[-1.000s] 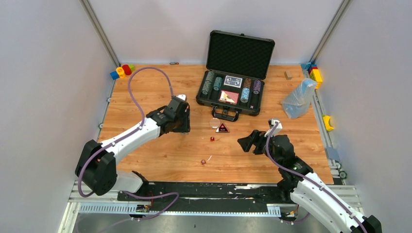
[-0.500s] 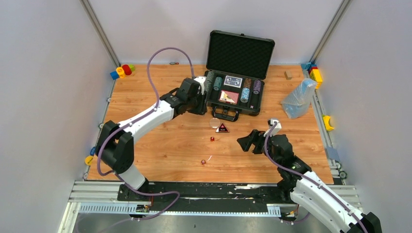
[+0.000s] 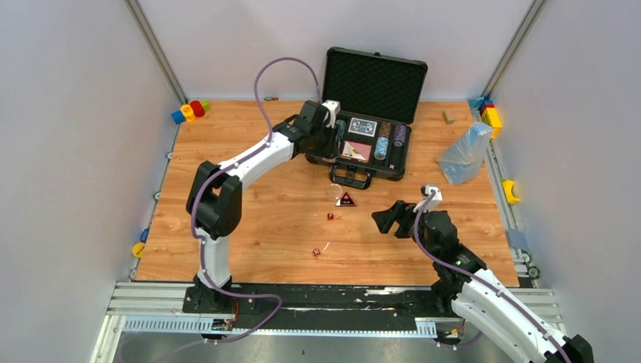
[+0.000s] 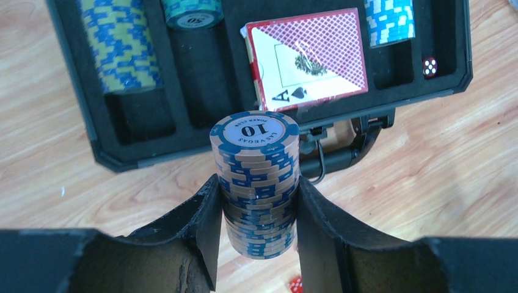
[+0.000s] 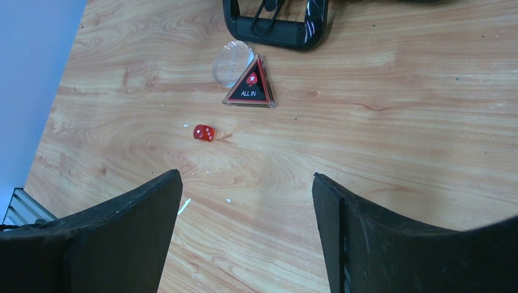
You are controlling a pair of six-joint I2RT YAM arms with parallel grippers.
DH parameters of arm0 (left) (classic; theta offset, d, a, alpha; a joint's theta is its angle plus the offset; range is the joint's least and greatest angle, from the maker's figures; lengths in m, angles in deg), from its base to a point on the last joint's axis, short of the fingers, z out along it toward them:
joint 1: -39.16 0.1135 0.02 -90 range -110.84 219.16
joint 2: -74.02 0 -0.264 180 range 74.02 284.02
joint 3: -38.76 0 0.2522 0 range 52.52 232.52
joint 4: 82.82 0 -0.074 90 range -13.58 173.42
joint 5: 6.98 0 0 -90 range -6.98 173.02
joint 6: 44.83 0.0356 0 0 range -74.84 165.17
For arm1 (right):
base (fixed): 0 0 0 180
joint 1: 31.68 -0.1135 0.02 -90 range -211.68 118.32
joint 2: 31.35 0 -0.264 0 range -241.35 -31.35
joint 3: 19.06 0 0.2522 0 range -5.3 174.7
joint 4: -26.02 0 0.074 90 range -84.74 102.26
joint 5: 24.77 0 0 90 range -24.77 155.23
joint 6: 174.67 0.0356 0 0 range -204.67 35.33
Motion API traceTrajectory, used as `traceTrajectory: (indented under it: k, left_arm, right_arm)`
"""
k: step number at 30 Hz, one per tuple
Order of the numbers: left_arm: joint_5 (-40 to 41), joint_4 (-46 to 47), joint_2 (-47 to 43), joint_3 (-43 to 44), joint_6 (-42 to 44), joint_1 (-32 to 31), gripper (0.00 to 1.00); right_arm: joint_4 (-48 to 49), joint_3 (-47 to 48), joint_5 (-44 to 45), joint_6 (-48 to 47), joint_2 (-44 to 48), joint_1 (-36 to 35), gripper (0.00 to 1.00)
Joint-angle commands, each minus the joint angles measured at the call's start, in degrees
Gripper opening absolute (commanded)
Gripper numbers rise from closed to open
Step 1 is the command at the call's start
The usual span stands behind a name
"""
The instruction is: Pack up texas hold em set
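The black case (image 3: 373, 82) stands open at the back, with chip rolls and card decks in its foam tray. My left gripper (image 3: 329, 141) is at the case's front left, shut on a blue-and-tan chip roll (image 4: 255, 159) marked 10. The roll hangs over the wood just short of the case's front wall (image 4: 153, 160). Inside lie a red card deck (image 4: 311, 55), a yellow-blue roll (image 4: 119, 43) and a red die (image 4: 429, 67). My right gripper (image 3: 387, 219) (image 5: 247, 183) is open above bare wood. Ahead of it lie a red die (image 5: 204, 132) and the triangular button (image 5: 250, 88).
A second red die (image 3: 316, 252) lies nearer the arm bases. A clear round disc (image 5: 232, 63) touches the button, close to the case handle (image 5: 275, 30). A clear plastic bag (image 3: 465, 153) sits right of the case. Toy blocks (image 3: 189, 111) (image 3: 490, 113) occupy both back corners.
My left arm has swung from the middle of the table to the back right, up to the case's front left. The right arm has barely moved.
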Motion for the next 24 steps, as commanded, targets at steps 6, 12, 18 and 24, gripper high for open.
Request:
traceTrajectory:
  k: [6, 12, 18, 24]
  left_arm:
    - [-1.78, -4.99, 12.16, 17.84, -0.32, 1.12, 0.00]
    - [0.84, -13.41, 16.90, 24.49, -1.93, 1.81, 0.00]
    - [-2.96, -15.78, 20.78, 28.81, -2.32, 3.66, 0.00]
    - [-9.29, -18.58, 26.91, 36.95, -2.44, 5.69, 0.00]
  right_arm:
    - [2.16, -0.21, 1.39, -0.03, 0.62, -0.23, 0.80]
    - [2.17, -0.21, 1.63, 0.06, 0.31, -0.25, 0.80]
    - [2.60, -0.21, 1.04, 0.15, -0.30, -0.20, 0.80]
    - [2.71, -0.18, 1.42, 0.15, -0.67, -0.25, 0.80]
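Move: The left hand, holding the chip stack marked 10, is bound for the empty near end of the case's second slot from the left, about 8 cm ahead, 1 cm right and 10 cm below. The teal stack in that slot sits 14 cm ahead and 3 cm right; the green stacks are 12 cm ahead, 3 cm left; the red card box is 7 cm ahead, 8 cm right. From the right hand the slot end lies some 23 cm ahead, 16 cm left. Forward and down goes the left hand at first, about 4 cm each way, with a small swing right that partly comes back, bringing the chip stack in over the case's near edge towards the empty slot end. After a brief check it eases another 2 cm forward at the same height, the fingers tipping some 10 degrees more steeply down and keeping their grip on the stack. ##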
